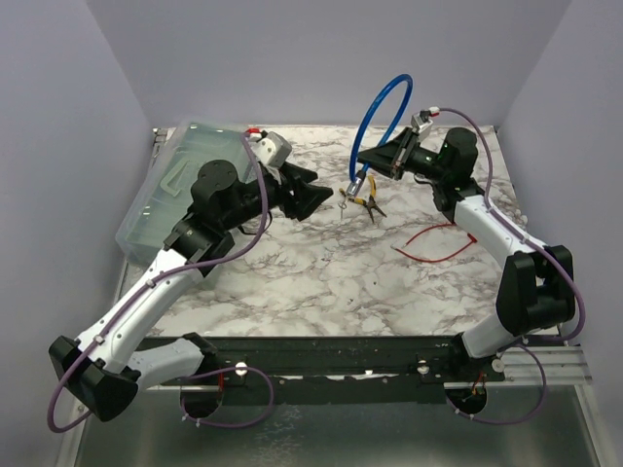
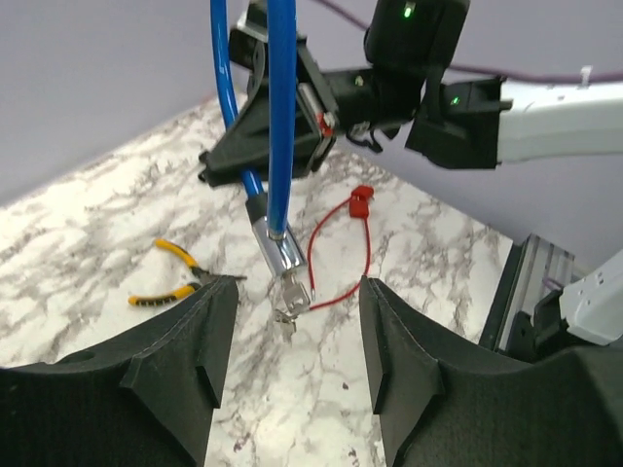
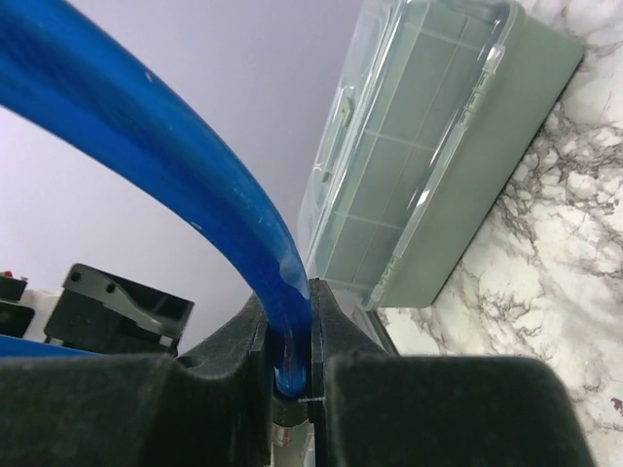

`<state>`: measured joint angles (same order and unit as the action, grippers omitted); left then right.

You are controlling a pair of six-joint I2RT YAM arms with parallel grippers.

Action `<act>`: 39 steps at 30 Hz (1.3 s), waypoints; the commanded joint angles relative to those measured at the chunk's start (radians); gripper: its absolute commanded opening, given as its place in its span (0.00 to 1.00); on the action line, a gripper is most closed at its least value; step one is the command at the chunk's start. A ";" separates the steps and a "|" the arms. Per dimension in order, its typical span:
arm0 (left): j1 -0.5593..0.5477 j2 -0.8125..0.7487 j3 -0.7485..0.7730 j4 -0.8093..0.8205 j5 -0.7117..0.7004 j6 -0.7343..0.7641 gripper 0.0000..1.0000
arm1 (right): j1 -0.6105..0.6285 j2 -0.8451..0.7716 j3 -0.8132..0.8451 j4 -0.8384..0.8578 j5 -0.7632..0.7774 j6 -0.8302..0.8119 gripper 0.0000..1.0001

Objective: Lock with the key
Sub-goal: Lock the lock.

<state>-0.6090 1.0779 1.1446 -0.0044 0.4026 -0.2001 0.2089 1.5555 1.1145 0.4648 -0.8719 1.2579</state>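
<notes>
A blue cable lock [image 1: 376, 109] hangs in a loop above the table, and my right gripper [image 1: 370, 156] is shut on the cable [image 3: 195, 185]. In the right wrist view the right gripper [image 3: 292, 326] pinches the blue cable between its pads. The lock's silver cylinder [image 2: 277, 250] points down, with the key [image 2: 290, 297] hanging from its lower end high above the marble top. My left gripper [image 2: 298, 284] is open, its fingertips still short of the key and not touching it. From above, the left gripper [image 1: 329, 197] sits just left of the cylinder [image 1: 348, 197].
Yellow-handled pliers [image 1: 368, 202] [image 2: 175, 277] lie on the marble beside the lock. A red wire tie [image 1: 435, 243] [image 2: 336, 243] lies to the right. A clear plastic box [image 1: 185, 185] [image 3: 428, 165] stands at the back left.
</notes>
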 commanded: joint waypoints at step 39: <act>-0.043 0.278 0.077 -0.018 -0.039 -0.159 0.29 | -0.011 -0.011 0.057 -0.037 0.087 -0.034 0.01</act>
<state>-0.6456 1.3418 1.1816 -0.0395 0.3950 -0.3325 0.2073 1.5589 1.1625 0.3592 -0.7795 1.1919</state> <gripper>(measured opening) 0.332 0.148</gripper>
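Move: The key sticking out of the lock is about 9 cm below my left hand, some 5 cm to its right and 2 cm ahead. From the same hand the lock barrel is about 5 cm ahead, 8 cm right and 7 cm down, and the pliers lie on the table roughly 13 cm ahead, 14 cm right and 25 cm down. From my right hand the key is about 8 cm back, 5 cm left and 4 cm lower. I sink my open left hand about 9 cm, most of it quickly at the start, while working some 5 cm right and then a little forward to the key, fingers tipping down nearly 20 degrees. The fingers narrow to about a third open around the key's end; I can't see them touch it. My right hand keeps its grip on the blue cable above the lock, easing 2 cm forward, then holding still. ##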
